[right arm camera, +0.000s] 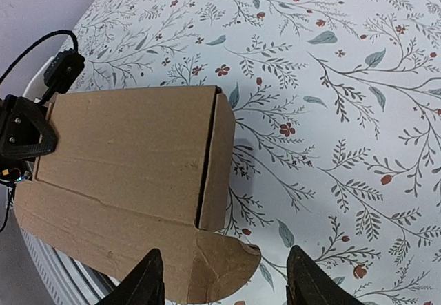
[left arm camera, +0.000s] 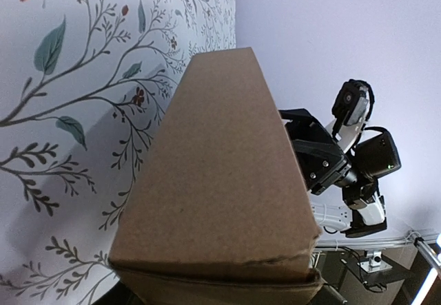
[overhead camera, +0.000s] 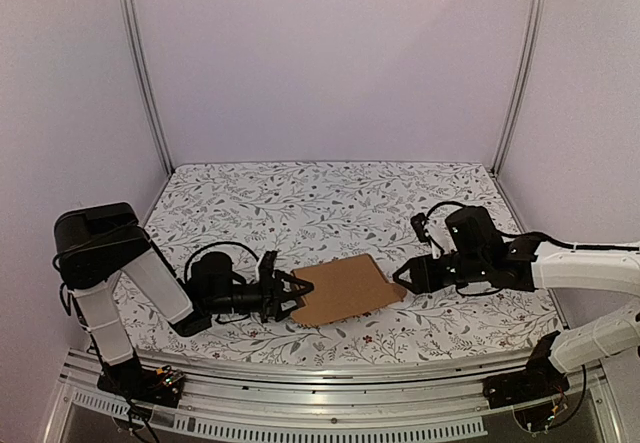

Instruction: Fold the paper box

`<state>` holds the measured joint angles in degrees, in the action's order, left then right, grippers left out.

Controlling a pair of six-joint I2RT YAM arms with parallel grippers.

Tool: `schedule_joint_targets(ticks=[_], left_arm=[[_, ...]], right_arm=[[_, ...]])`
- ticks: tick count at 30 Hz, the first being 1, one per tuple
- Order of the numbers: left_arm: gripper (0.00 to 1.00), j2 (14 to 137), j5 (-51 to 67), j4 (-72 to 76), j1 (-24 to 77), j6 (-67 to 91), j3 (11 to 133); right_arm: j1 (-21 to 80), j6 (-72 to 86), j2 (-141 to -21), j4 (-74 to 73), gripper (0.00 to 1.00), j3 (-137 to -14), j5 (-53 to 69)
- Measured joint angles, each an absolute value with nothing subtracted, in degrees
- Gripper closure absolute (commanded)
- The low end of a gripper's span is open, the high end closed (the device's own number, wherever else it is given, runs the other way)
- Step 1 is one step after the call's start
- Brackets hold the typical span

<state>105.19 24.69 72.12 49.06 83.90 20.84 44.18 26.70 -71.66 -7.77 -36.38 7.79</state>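
The paper box (overhead camera: 343, 287) is a brown cardboard box with side walls, held up off the floral table near the front edge. In the left wrist view the paper box (left arm camera: 220, 181) fills the middle, and my own fingers are hidden beneath it. My left gripper (overhead camera: 297, 295) is shut on the box's left end. The right wrist view shows the paper box (right arm camera: 131, 160) with a folded side wall and a rounded flap (right arm camera: 227, 264). My right gripper (right arm camera: 227, 283) stands open around that flap, its fingertips (right arm camera: 148, 277) clear of the cardboard. From above, the right gripper (overhead camera: 405, 275) is at the box's right end.
A floral cloth (overhead camera: 320, 203) covers the table. Pale walls and metal posts (overhead camera: 140, 63) close in the back and sides. A metal rail (overhead camera: 330, 383) runs along the front edge. The right arm (left arm camera: 324, 160) is visible beyond the box.
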Motion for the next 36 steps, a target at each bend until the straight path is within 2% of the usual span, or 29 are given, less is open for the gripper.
schedule_joint_targets(ticks=[5, 6, 9, 15, 19, 24, 29, 36], left_arm=[[0.59, 104.92, 30.04, 74.32, 44.75, 86.76, 19.55], [0.59, 104.92, 31.20, 74.52, 44.10, 87.48, 19.49], [0.60, 104.71, 34.15, 74.83, 42.83, 89.58, 19.14], [0.62, 99.26, 38.65, 74.59, 41.28, 91.61, 17.87], [0.61, 91.09, 41.47, 71.57, 40.18, 91.00, 17.93], [0.59, 74.91, 45.23, 54.06, 36.71, 84.90, 20.16], [0.63, 63.07, 49.89, 38.81, 31.68, 78.00, 24.49], [0.66, 60.01, 56.84, 32.36, 27.07, 76.20, 24.82]], right_arm=[[44.21, 21.56, -65.43, -10.20, 0.28, -39.16, 8.21], [44.21, 20.75, -64.60, -10.35, 0.23, -39.68, 8.27], [44.23, 17.34, -62.48, -11.09, 0.02, -41.85, 8.73], [44.23, 11.11, -60.45, -12.82, 0.01, -45.84, 9.91], [44.34, 6.42, -59.64, -13.91, 0.01, -47.44, 11.35], [47.75, -3.92, -57.60, -14.85, 0.01, -47.66, 12.21], [53.12, -17.96, -53.84, -14.92, 0.01, -47.62, 10.94], [63.70, -35.48, -52.45, -10.59, 0.01, -46.92, 0.01]])
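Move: The left fingers already pinch the paper box at its left end; the middle of the box lies about 9 cm to the right, 2 cm ahead and 1 cm lower. The open flap's middle is roughly 10 cm right, 2 cm back and 3 cm below the left hand. From the half-open right hand the box middle is some 11 cm left, 1 cm back and 4 cm down, the flap middle 10 cm left, 5 cm back and 6 cm down. Keeping its pinch on the box's left end, the left hand carries the box up about 16 cm and then leftward as well, with a slight upward tilt and clockwise turn. The right hand rises straight up off the flap end while opening wide, then draws back and a little left, still climbing, its fingers swinging up from pointing down towards level beside the box. ##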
